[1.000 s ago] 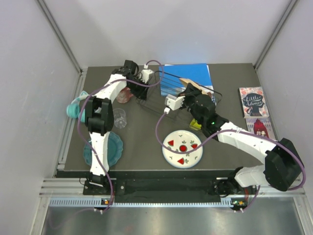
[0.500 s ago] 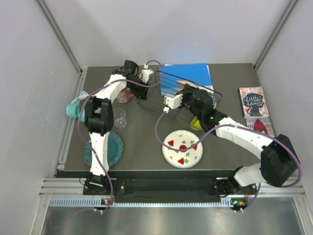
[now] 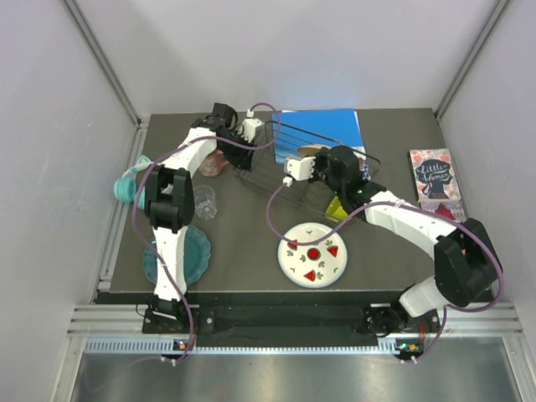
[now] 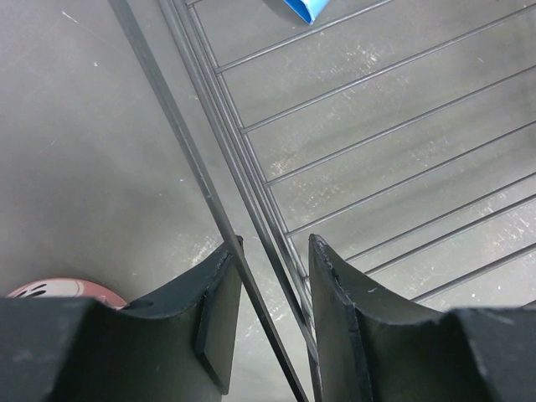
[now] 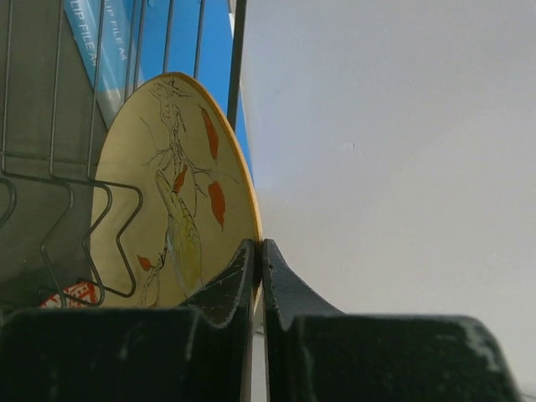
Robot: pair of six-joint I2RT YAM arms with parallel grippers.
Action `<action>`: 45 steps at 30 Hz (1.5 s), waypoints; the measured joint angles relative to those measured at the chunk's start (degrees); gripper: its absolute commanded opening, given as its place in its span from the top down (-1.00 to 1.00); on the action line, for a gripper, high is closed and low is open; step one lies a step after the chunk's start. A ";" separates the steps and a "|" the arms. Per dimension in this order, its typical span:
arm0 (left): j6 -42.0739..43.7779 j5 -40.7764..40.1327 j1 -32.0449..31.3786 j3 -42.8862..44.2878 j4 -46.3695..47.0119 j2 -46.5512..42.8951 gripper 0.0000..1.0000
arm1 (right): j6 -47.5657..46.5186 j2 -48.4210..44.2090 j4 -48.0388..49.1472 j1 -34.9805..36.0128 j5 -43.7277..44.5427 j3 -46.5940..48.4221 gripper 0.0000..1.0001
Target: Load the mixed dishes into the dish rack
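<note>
The black wire dish rack (image 3: 276, 172) stands at the back middle. My left gripper (image 3: 256, 136) is at its left edge, jaws closed down on the rim wire (image 4: 251, 276) that runs between them. My right gripper (image 3: 322, 159) is shut on the rim of the peach bird-pattern plate (image 5: 167, 193), held upright among the rack's tines (image 5: 50, 180). The watermelon plate (image 3: 312, 254) lies in front. The teal plate (image 3: 176, 255), clear cup (image 3: 205, 201) and pink mug (image 3: 211, 163) are on the left. The yellow-green bowl (image 3: 335, 209) is mostly hidden under my right arm.
A blue book (image 3: 322, 126) lies behind and under the rack. Teal headphones (image 3: 130, 186) sit at the left edge. Two small books (image 3: 431, 176) lie at the right. Grey walls close in the table.
My right gripper has carried the peach plate back and to the left, deeper into the rack. The left arm has not moved.
</note>
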 measured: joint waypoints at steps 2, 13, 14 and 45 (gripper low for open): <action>0.09 -0.17 -0.02 -0.24 0.22 -0.17 0.16 | 0.61 0.28 0.61 0.00 0.63 0.00 0.64; 1.03 -1.81 -0.24 -4.92 1.86 -3.26 0.16 | 9.27 0.13 0.57 -0.42 8.26 0.00 -0.99; 1.05 -2.01 -0.26 -5.22 1.84 -3.48 0.16 | 10.29 -0.37 0.42 -0.42 8.61 0.00 -0.99; -5.95 -4.87 -0.07 -27.71 -3.28 -20.83 0.17 | 83.21 -9.46 -40.33 -5.01 11.93 6.95 -0.99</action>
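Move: The left hand has the rack's left rim between part-open fingers and is taking it to bare table about 12 cm back, 4 cm left; the glass stands some 14 cm back, 14 left, the pink mug level and 12 left. The right hand pinches the beige plate, whose middle lies 2 cm ahead, 3 left, 9 below; the rack's right end is 11 cm back, 15 right, the green bowl 16 back, 7 right. The right fingers open wide and let go of the beige plate's rim, then the hand eases back and right, lifts about 9 cm and swings down towards the rack's right end, rolling over and turning clockwise to point down. Meanwhile the left hand, still astride the rack's left rim at unchanged opening, drags that end back about 12 cm and slightly left, mostly late on. ##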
